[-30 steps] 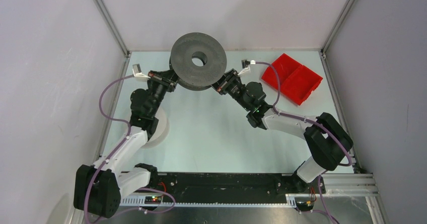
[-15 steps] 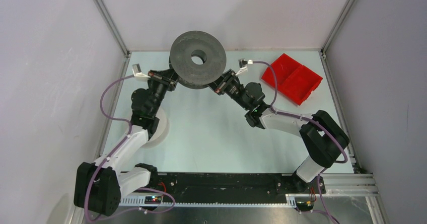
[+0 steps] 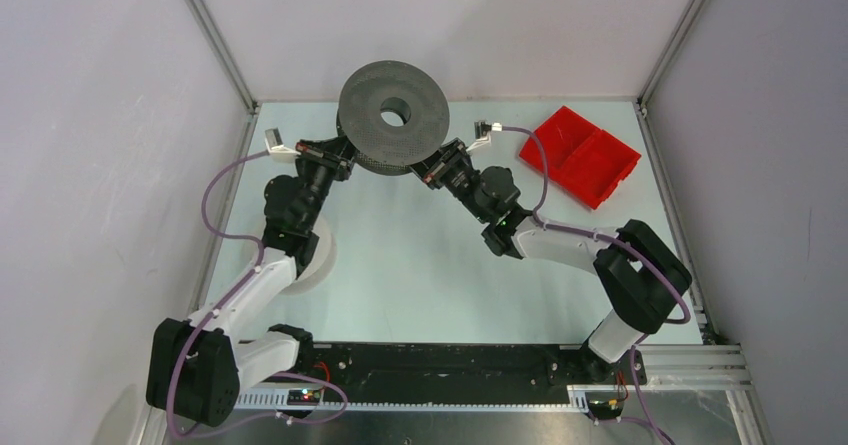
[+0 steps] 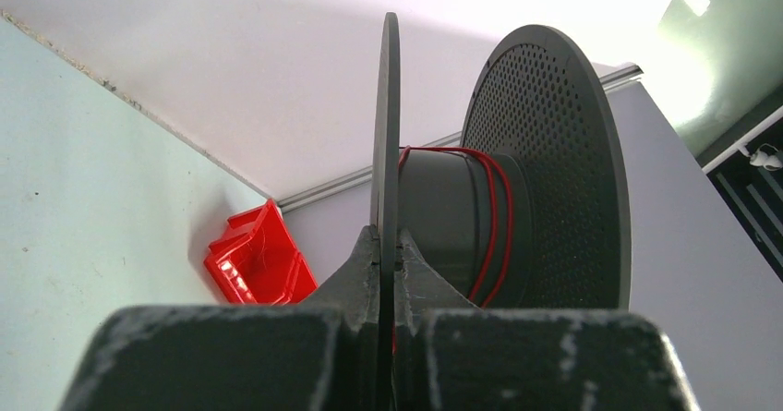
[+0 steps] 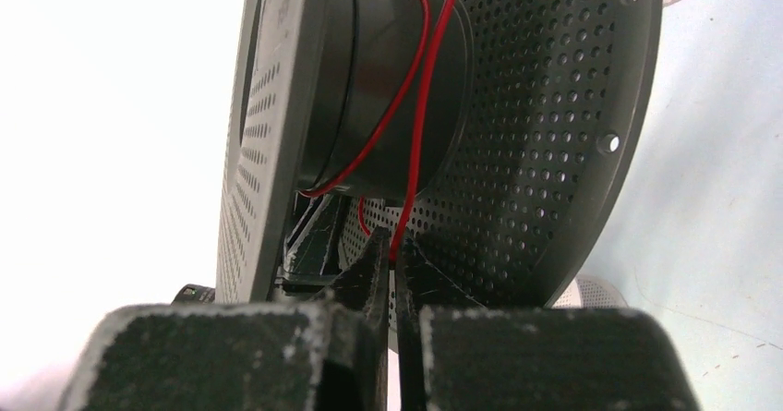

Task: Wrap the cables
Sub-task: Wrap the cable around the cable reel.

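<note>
A dark grey perforated spool (image 3: 365, 100) is held up in the air at the back of the table. My left gripper (image 3: 345, 151) is shut on the edge of one flange (image 4: 391, 125); in the left wrist view the gripper (image 4: 388, 241) clamps that thin disc. A thin red cable (image 5: 420, 125) loops loosely around the hub (image 4: 443, 217). My right gripper (image 5: 392, 249) is shut on a strand of this cable just below the hub, at the spool's right underside (image 3: 427, 168). A white spool (image 3: 320, 255) lies flat on the table, partly hidden under my left arm.
A red bin (image 3: 580, 155) sits at the back right of the table, also seen in the left wrist view as the red bin (image 4: 254, 259). White walls with metal frame rails (image 3: 215, 55) close in the back and sides.
My right arm has shifted a little to the left, its gripper drawing closer under the spool. The spool and my left gripper have barely moved.
</note>
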Robot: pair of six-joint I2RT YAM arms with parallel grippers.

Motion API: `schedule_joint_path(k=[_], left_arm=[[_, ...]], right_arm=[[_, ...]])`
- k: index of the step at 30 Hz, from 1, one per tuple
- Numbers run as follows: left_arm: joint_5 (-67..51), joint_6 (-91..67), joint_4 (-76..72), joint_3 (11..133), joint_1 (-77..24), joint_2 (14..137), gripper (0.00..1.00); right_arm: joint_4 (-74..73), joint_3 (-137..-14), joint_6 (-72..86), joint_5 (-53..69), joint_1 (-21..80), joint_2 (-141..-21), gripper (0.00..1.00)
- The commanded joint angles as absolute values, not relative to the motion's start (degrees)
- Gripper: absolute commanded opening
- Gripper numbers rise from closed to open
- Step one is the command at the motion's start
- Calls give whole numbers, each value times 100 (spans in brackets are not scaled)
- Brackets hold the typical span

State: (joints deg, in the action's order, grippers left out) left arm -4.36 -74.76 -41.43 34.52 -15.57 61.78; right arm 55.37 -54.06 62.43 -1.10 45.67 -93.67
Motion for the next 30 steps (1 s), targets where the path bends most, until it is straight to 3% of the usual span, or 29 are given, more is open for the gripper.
schedule_joint_path(k=[1, 30], left_arm=[[-1077, -8006, -5083, 3692, -1879, 6003, 0], [-985, -7919, -5174, 3693, -1859, 6043, 0]], right_arm=[[4689, -5612, 6031, -531, 4597, -9379, 6], [4247, -5127, 5648, -680, 4550, -8590, 28]])
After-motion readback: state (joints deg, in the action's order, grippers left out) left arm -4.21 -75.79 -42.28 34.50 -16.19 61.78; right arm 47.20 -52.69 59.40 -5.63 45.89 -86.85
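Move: The right hand's shut fingers reach between the reel's two flanges, pinching the red cable; the cable reel's centre lies about 6 cm ahead of them, 1 cm to their left and 2 cm higher. The left gripper's tips, on the lower flange's rim, are some 6 cm to the right hand's left, about level. From the left hand, the reel's centre is roughly 5 cm ahead, 5 cm to the right and 3 cm up. The right hand lets go of the red cable beside the reel's hub, its fingers opening steadily from shut to about a quarter, while it eases some 2 cm to the right, away from the hub, and climbs about 1 cm, turning roughly 5 degrees clockwise. The left hand stays practically in place and keeps its pinch on the lower flange's rim, holding the reel up. ##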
